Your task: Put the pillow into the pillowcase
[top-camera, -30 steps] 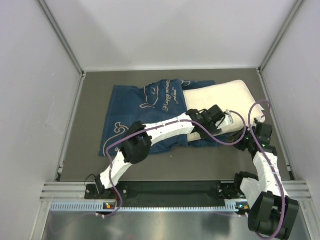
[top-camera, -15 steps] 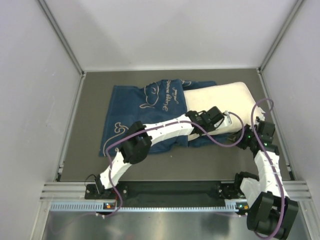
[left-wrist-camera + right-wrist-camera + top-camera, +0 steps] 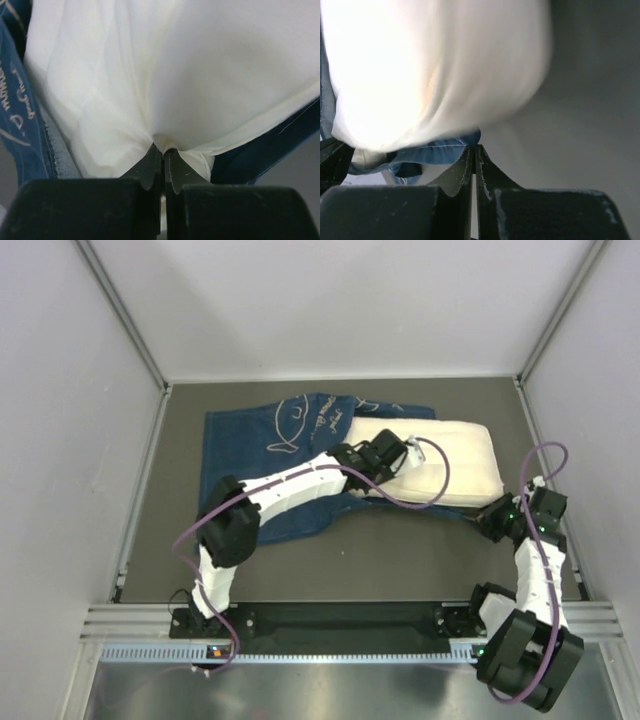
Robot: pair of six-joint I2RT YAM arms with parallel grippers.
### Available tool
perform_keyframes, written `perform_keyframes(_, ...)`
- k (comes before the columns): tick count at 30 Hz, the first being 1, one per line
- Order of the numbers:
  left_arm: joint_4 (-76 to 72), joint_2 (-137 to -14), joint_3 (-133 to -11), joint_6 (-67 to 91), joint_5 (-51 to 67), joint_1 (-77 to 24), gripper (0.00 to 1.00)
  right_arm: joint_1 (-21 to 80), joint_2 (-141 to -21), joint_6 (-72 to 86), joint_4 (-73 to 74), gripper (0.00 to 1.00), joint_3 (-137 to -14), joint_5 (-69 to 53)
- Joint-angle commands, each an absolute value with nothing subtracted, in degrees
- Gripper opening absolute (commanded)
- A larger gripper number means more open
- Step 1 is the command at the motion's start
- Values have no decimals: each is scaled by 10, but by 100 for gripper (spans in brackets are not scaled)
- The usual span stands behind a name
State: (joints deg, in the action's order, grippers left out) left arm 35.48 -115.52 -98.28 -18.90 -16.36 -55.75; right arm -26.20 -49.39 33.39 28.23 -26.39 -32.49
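The cream-white pillow lies right of centre, its left end over the mouth of the dark blue pillowcase, which spreads to the left. My left gripper sits on the pillow's left part; in the left wrist view it is shut, pinching a fold of the pillow, with pillowcase on both sides. My right gripper is at the pillow's near right corner. In the right wrist view it is shut on a blue pillowcase edge below the pillow.
The cloth lies on a dark grey mat enclosed by white walls with metal posts. An aluminium rail runs along the near edge, between the arm bases. Purple cables loop over the pillow and beside the right arm.
My left gripper has shut on the pillow and carried it left and away; the pillowcase shifted left too. My right gripper, still shut, barely moved with the pillowcase edge.
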Motion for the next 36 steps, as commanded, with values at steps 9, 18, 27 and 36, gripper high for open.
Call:
perform_keyframes(9,381,-1089,-875,-212,-297,-489,0,-370,-513,325,252,0,-292,-315)
perform_keyframes(18,431,-1028,-863,-132,-229,-488,1,-377,-495,317,246,0,-280,-323)
perform_keyframes(27,466,-1067,-1044,-75,-88,-520,46,-348,-408,300,285,0,-260,-298)
perform_keyframes(36,461,-1069,-1118,-22,-164,-519,60,-340,-356,272,339,51,-226,-316)
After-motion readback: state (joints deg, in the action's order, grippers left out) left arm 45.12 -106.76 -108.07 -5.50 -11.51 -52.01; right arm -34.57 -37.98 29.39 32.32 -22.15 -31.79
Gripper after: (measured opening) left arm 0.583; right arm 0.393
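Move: The left hand already pinches the pillow near its near left corner; the pillowcase's mouth edge, where this corner goes, lies about 9 cm to its left, 3 cm farther out and some 4 cm lower. The pillow's middle is about 8 cm to this hand's right, 3 cm ahead and 5 cm below. For the right hand, which still grips the case's near right corner, the mouth edge lies about 27 cm to its left and 12 cm ahead, roughly level in height. Keeping its pinch, the left hand carries the pillow's near left corner about 6 cm to the left towards the case's mouth, sinking a little, while the right hand holds on to the case's near right corner and draws it some 2 cm the other way, to the right. The left fingers then open and let go of the pillow, and the hand lifts off by about 12 cm, drifting back to the right with its left side tipping down; the right hand rises slightly, dips again as it draws back, and opens off the case's corner. ##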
